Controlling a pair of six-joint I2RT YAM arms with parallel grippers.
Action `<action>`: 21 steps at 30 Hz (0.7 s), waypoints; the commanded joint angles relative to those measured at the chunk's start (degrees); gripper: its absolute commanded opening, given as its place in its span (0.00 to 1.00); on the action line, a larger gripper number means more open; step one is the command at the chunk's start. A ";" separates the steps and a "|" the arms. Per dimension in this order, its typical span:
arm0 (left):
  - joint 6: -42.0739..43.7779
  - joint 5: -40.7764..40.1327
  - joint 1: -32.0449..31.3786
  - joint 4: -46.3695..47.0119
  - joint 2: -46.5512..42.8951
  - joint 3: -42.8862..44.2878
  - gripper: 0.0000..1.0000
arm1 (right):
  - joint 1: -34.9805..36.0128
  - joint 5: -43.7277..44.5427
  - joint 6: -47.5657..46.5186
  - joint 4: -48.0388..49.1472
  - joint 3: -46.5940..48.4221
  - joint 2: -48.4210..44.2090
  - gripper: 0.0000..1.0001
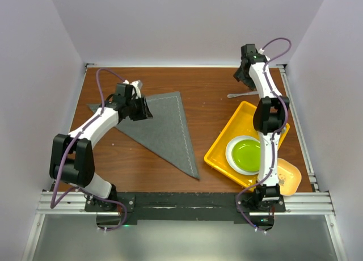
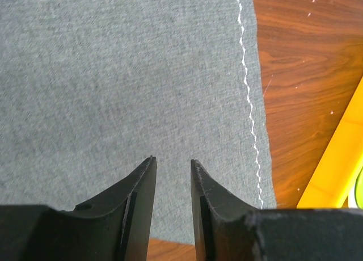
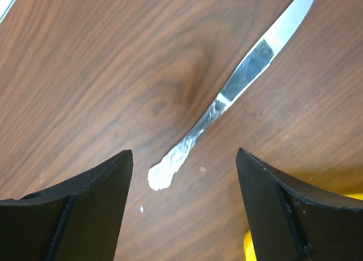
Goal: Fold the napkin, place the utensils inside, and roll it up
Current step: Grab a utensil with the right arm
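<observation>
The dark grey napkin (image 1: 164, 130) lies flat on the wooden table as a triangle, with a pale stitched line along its right edge (image 2: 113, 74). My left gripper (image 1: 142, 109) hovers over its upper left part, jaws a little apart, nothing between them (image 2: 171, 159). A silvery knife (image 1: 238, 94), one of the utensils, lies on the bare wood at the back right. My right gripper (image 1: 241, 76) hangs just above it, wide open (image 3: 184, 153). The ornate handle end of the knife (image 3: 244, 79) sits between the fingers, untouched.
A yellow tray (image 1: 224, 139) sits at the right, holding a white-rimmed green plate (image 1: 247, 155); its edge also shows in the left wrist view (image 2: 334, 170). A pale yellow dish (image 1: 288, 179) lies at the tray's near corner. White walls enclose the table.
</observation>
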 commanded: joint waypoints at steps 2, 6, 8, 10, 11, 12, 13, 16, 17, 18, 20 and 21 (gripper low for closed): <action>1.48 -2.54 -0.19 -3.93 -3.23 -1.03 0.36 | 0.54 2.66 1.63 0.67 3.28 3.40 0.76; 2.09 -3.51 -0.19 -5.00 -2.71 -0.69 0.36 | 0.63 4.15 2.42 2.16 2.32 4.90 0.61; 2.71 -3.60 -0.19 -6.13 -1.57 0.37 0.35 | 0.63 4.93 2.77 1.65 2.05 5.60 0.58; 3.50 -3.51 -0.19 -7.10 -0.78 2.48 0.35 | 0.54 5.20 3.65 1.38 1.53 6.22 0.58; 3.76 -3.51 -0.19 -7.37 -0.95 3.00 0.35 | 0.63 5.20 3.82 1.47 0.82 6.48 0.58; 4.11 -3.60 -0.19 -7.28 -1.21 3.53 0.35 | 0.63 5.12 4.26 1.04 0.64 6.83 0.55; 4.64 -4.04 -0.19 -7.20 -1.56 3.80 0.35 | 0.54 4.94 4.61 0.68 0.55 7.01 0.54; 5.69 -5.18 0.16 -7.72 -0.43 5.73 0.36 | 0.28 4.15 5.85 -0.03 -1.28 6.84 0.50; 5.61 -5.18 0.16 -8.24 0.01 6.78 0.36 | 0.19 3.71 6.02 -0.28 -1.81 6.84 0.49; 5.70 -5.10 0.16 -8.42 0.80 7.31 0.35 | -0.25 3.36 7.33 -0.90 -2.34 6.84 0.49; 5.44 -5.10 0.16 -9.04 0.90 7.93 0.35 | -0.60 1.87 8.30 -0.29 -5.15 6.49 0.48; 5.44 -5.18 0.25 -9.30 0.12 8.02 0.34 | -1.04 0.82 8.92 0.24 -6.20 6.31 0.48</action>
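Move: The knife lies on the table about 10 cm below the right hand, with the handle end almost straight under the open fingers and its middle some 5 cm to the right, about level ahead. The yellow tray's middle is roughly 25 cm back and 4 cm to the right, the mug in it about 15 cm back and 14 cm to the right. From the left hand the knife is about 20 cm ahead and 53 cm to the right, 10 cm lower. Straight down goes the right hand, some 7 cm, quickly at first and then slowing, towards the handle part of the knife. On the way the fingers narrow from wide to about half open, ending either side of the handle with no clear touch yet, and the wrist tips slightly steeper. The empty left hand drifts about 2 cm back and left above the napkin, then forward again. ##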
